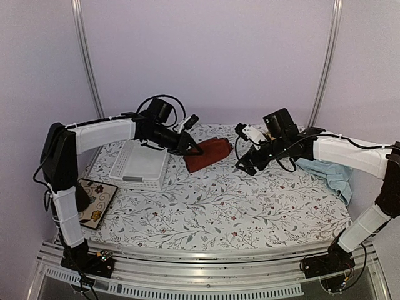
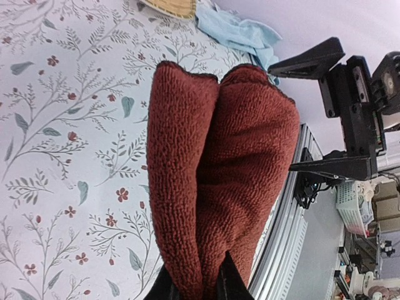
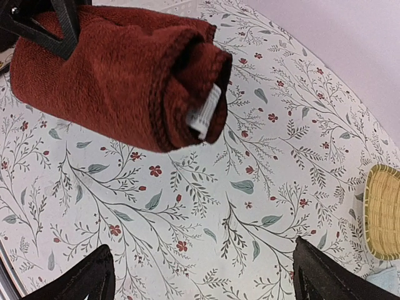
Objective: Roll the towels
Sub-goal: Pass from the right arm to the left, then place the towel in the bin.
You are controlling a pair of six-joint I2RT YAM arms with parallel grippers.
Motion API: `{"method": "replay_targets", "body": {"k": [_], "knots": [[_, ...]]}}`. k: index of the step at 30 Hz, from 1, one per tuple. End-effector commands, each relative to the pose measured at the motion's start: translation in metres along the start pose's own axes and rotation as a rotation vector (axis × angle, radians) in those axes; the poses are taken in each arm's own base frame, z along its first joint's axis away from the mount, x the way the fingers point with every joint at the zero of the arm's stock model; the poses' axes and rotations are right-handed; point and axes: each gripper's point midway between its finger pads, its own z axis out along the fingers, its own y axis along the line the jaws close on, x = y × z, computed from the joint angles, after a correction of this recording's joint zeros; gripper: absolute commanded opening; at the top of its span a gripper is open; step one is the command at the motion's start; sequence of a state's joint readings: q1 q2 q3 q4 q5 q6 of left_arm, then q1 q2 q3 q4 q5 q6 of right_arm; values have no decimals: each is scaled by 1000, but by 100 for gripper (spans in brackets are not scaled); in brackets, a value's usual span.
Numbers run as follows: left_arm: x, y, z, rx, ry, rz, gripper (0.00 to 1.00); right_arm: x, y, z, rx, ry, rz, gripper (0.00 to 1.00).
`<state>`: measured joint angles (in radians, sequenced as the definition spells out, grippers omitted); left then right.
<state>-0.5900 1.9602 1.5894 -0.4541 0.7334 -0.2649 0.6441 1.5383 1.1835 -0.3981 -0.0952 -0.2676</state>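
The rust-red towel (image 1: 211, 154) is a thick roll hanging just above the floral tablecloth at the back middle. My left gripper (image 1: 190, 149) is shut on its left end, and in the left wrist view the fingers (image 2: 232, 284) pinch the terry (image 2: 219, 162) between them. My right gripper (image 1: 241, 149) stands open just right of the roll, apart from it. The right wrist view shows the roll's end with a white label (image 3: 205, 112), and the fingertips (image 3: 87, 278) are spread wide over bare cloth. The light blue towel (image 1: 332, 175) lies crumpled at the far right.
A white slotted basket (image 1: 140, 164) sits at the back left, under my left arm. A patterned tile (image 1: 95, 201) lies at the left front. A yellow woven basket (image 3: 382, 209) rests near the blue towel (image 2: 237, 31). The table's metal rail (image 1: 200, 265) runs along the front.
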Motion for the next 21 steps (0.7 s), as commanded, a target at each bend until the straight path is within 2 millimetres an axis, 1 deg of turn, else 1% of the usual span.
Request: {"method": "replay_targets", "body": {"k": [1,2,6,8,12,17,21], "knots": [[-28,3,-34,-78,-124,-34,0,-33,-20,-19,58,-107,106,99],[-30,8,-42,-100,-143,-54,0,-37,-20,-19,43,-118,117,99],[-35,33,-78,-141,-254,-180,0,-37,-14,-14,-11,-116,147,99],[-31,50,-96,-198,-297,-226,0,-33,-12,-10,-27,-104,155,99],[-26,76,-126,-262,-374,-308,0,-25,-6,-2,-60,-76,160,99],[-23,110,-150,-304,-467,-396,0,-17,1,6,-96,-46,169,99],[-17,138,-158,-282,-528,-493,0,-17,4,7,-115,-43,173,99]]}}
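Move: The left hand holds the rolled red towel; the white basket's middle lies about 20 cm to its left, 8 cm ahead and 14 cm below. The flowered mat is some 38 cm left and 10 cm back from that hand, with the black cylinder standing on its left side, about 44 cm left and 8 cm back. From the empty right hand the basket is roughly 40 cm left, 10 cm ahead and 14 cm below. Left hand, still gripping the rolled towel, sweeps 17 cm left and 7 forward over the basket, turning 40 degrees counter-clockwise. ##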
